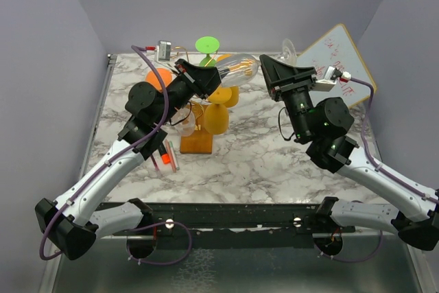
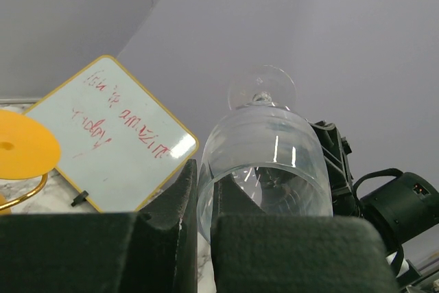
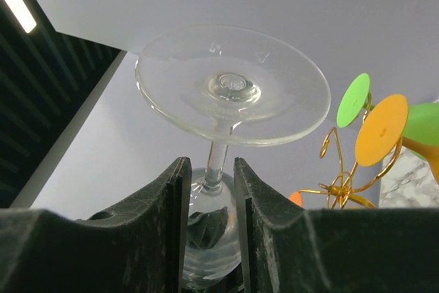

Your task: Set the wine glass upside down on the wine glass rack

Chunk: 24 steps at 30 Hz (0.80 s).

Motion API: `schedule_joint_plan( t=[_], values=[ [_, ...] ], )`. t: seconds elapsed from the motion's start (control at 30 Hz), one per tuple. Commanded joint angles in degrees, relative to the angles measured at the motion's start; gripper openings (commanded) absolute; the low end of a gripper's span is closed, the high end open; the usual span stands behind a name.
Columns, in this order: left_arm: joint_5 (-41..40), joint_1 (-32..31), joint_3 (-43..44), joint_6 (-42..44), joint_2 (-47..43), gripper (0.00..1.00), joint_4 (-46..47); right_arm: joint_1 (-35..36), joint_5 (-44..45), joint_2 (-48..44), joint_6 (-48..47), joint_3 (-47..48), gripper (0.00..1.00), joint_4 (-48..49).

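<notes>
A clear wine glass [image 1: 238, 68] lies on its side in the air above the table, foot [image 1: 289, 49] to the right. My left gripper [image 1: 206, 73] is shut on its rim, one finger inside the bowl [image 2: 264, 149] and one outside, as the left wrist view shows [image 2: 204, 176]. My right gripper [image 1: 278, 66] straddles the stem [image 3: 218, 156] just below the foot [image 3: 233, 87]; its fingers stand either side with a small gap, still open [image 3: 209, 166]. The wine glass rack [image 1: 197, 111], gold wire on a wooden base [image 1: 195, 143], stands below the left gripper.
Coloured glasses hang on the rack: orange [image 1: 156, 77], yellow [image 1: 216, 119] and green [image 1: 207, 44]. A whiteboard with red writing [image 1: 337, 60] leans at the back right. Markers [image 1: 167, 156] lie left of the rack's base. Walls close in on three sides.
</notes>
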Motion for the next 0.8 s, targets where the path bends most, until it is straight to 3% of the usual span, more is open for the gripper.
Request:
schedule_joint_plan(
  t=[0.0,0.2,0.37,0.43,0.6,0.77],
  values=[
    [-1.04,-0.28,-0.46,0.11,-1.55,0.0,4.31,0.19,-1.17,0.43,0.97,-0.64,0.35,2.27],
    [-0.58,-0.22,-0.37,1.59,-2.04,0.0,4.36,0.16,-4.25,1.23,-2.39,1.58,0.28,1.76],
    [-0.28,-0.27,-0.99,2.32,-3.04,0.03,4.42,0.22,-5.48,1.23,-3.38,1.12,0.05,3.19],
    [-1.03,-0.29,-1.65,2.68,-3.93,0.12,4.4,0.22,-5.36,0.88,-3.58,0.87,0.01,2.85],
    [-3.67,-0.29,-3.79,2.32,-6.02,0.44,2.84,0.22,-7.39,-1.37,-7.5,-1.61,0.01,5.87],
    [-2.07,-0.27,-5.18,4.48,-9.04,0.67,-2.46,0.22,-7.55,-5.52,-10.23,-3.33,0.01,4.26]
  ],
)
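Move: The clear wine glass lies sideways, pinched at its rim by the left hand; its middle is about 9 cm to that hand's right, 2 cm ahead and 2 cm higher. For the right hand the glass's middle is about 3 cm left, level in height and reach, with the stem between its open fingers. The rack's hub is some 19 cm left of the right hand, 4 cm ahead and 15 cm lower. Right fingers close on the stem; then the left opens, lets go of the rim, drawing about 2.5 cm left-back. ##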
